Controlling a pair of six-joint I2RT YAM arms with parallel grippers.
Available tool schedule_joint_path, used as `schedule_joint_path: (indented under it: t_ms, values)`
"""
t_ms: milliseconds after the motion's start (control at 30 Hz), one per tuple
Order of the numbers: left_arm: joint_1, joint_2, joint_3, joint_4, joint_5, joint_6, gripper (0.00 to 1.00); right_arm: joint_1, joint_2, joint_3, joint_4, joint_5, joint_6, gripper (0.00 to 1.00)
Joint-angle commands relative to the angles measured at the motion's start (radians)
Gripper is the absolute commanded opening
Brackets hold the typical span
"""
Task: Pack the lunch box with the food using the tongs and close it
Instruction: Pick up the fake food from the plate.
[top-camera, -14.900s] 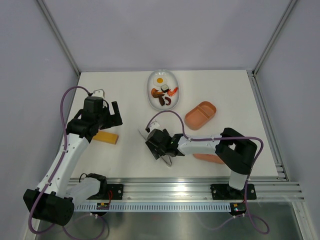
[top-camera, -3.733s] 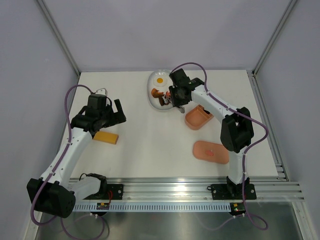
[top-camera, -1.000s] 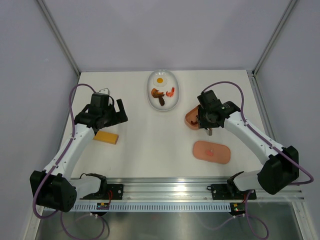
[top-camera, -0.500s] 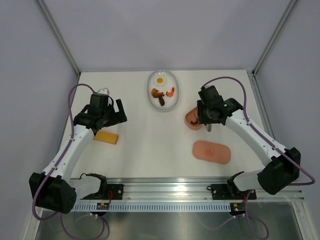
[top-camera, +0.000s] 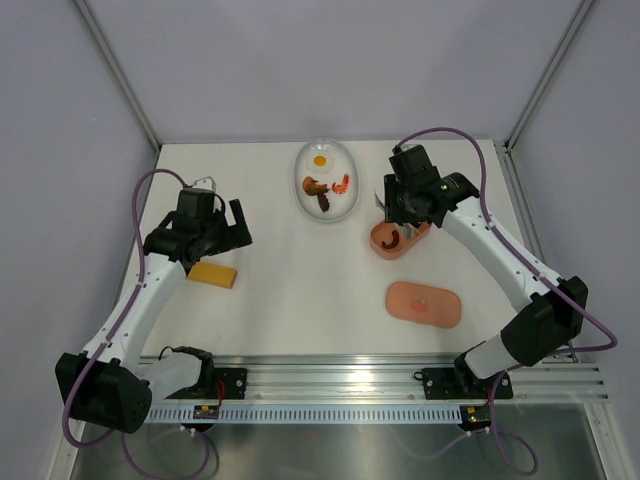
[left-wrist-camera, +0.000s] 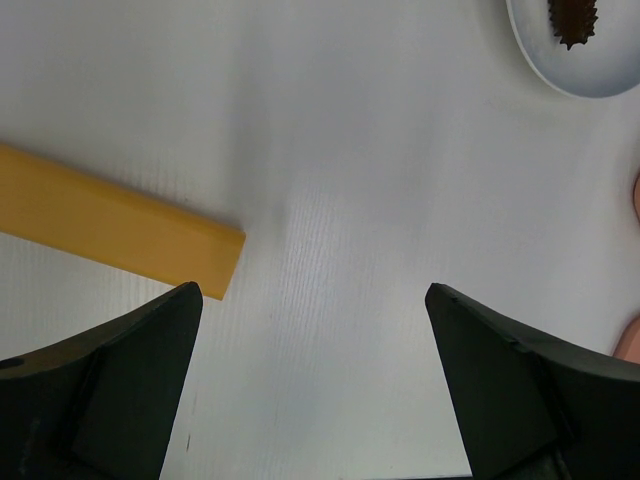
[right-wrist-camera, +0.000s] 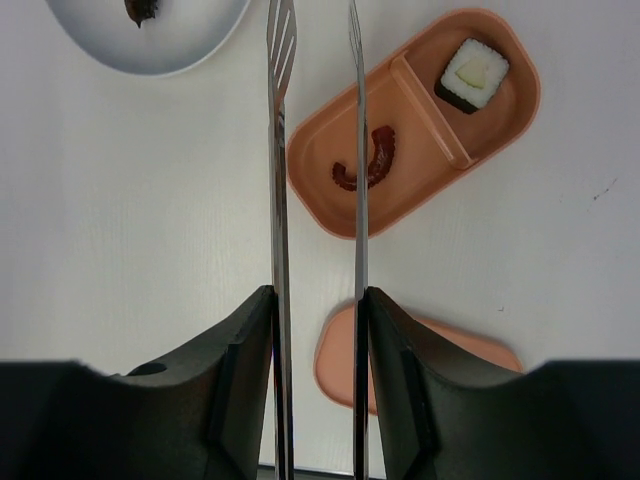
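The pink lunch box (top-camera: 402, 240) lies open right of centre, and in the right wrist view the lunch box (right-wrist-camera: 425, 190) holds a black-and-white roll (right-wrist-camera: 471, 74) and a dark red curled piece (right-wrist-camera: 368, 165). Its flat lid (top-camera: 424, 303) lies nearer the arms. My right gripper (top-camera: 397, 203) hovers over the box's far-left end, shut on the thin silver tongs (right-wrist-camera: 279, 150), whose empty tips stand apart between box and dish. More food stays on the white dish (top-camera: 310, 168): a fried egg (top-camera: 320, 160), an orange shrimp (top-camera: 342, 183) and brown bits (top-camera: 322, 196). My left gripper (top-camera: 226, 226) is open and empty.
A yellow-orange block (top-camera: 212, 274) lies on the table just near-left of my left gripper, also as the yellow block (left-wrist-camera: 110, 225) in the left wrist view. The white dish's rim (left-wrist-camera: 585, 80) shows at that view's top right. Walls bound the table at the back and sides.
My right gripper has carried the tongs from the box's near side toward the far left, closer to the dish. The dark red piece now shows in the box. The left arm barely moved.
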Motion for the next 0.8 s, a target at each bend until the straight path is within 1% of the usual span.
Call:
schedule_joint_path:
  t_ms: [0, 233, 367, 533, 667, 767]
  values:
    - [-0.003, -0.047, -0.003, 0.015, -0.034, 0.015, 0.99, -0.002, 0.070, 0.104, 0.034, -0.039, -0.023, 0.48]
    - [-0.003, -0.049, 0.004, 0.011, -0.048, 0.032, 0.99, -0.002, 0.271, 0.300, 0.035, -0.084, -0.022, 0.48]
    - [-0.003, -0.044, 0.003, 0.017, -0.043, 0.036, 0.99, -0.002, 0.404, 0.438, 0.035, -0.070, -0.011, 0.48]
    - [-0.003, -0.044, 0.006, 0.018, -0.039, 0.038, 0.99, -0.001, 0.522, 0.572, 0.023, -0.042, 0.001, 0.48]
    - [-0.003, -0.047, 0.007, 0.020, -0.034, 0.038, 0.99, -0.002, 0.587, 0.595, 0.051, -0.035, 0.023, 0.49]
    - [-0.003, -0.050, 0.003, 0.020, -0.032, 0.038, 0.99, -0.002, 0.633, 0.620, 0.042, -0.027, 0.029, 0.48]
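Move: The red shrimp, on the right side of the plate, lies about 25 cm ahead of the right hand, 11 cm to its left and 20 cm below. On the same plate the dark sea cucumber is some 6 cm left of the shrimp and 5 cm nearer; the fried egg is about 6 cm left and 9 cm farther out. The lunch box sits 9 cm ahead of the right hand and 4 cm to its right. From the left hand, the shrimp is some 31 cm ahead and 25 cm right. Towards the red shrimp on the plate, the right hand carries the metal tongs away from over the lunch box, about 13 cm forward and 8 cm left. It stays nearly level at first, then sinks some 4 cm as the forward travel slows, bringing the tong tips over the shrimp. The wrist scarcely turns and the fingers keep their half-open hold on the tongs. ##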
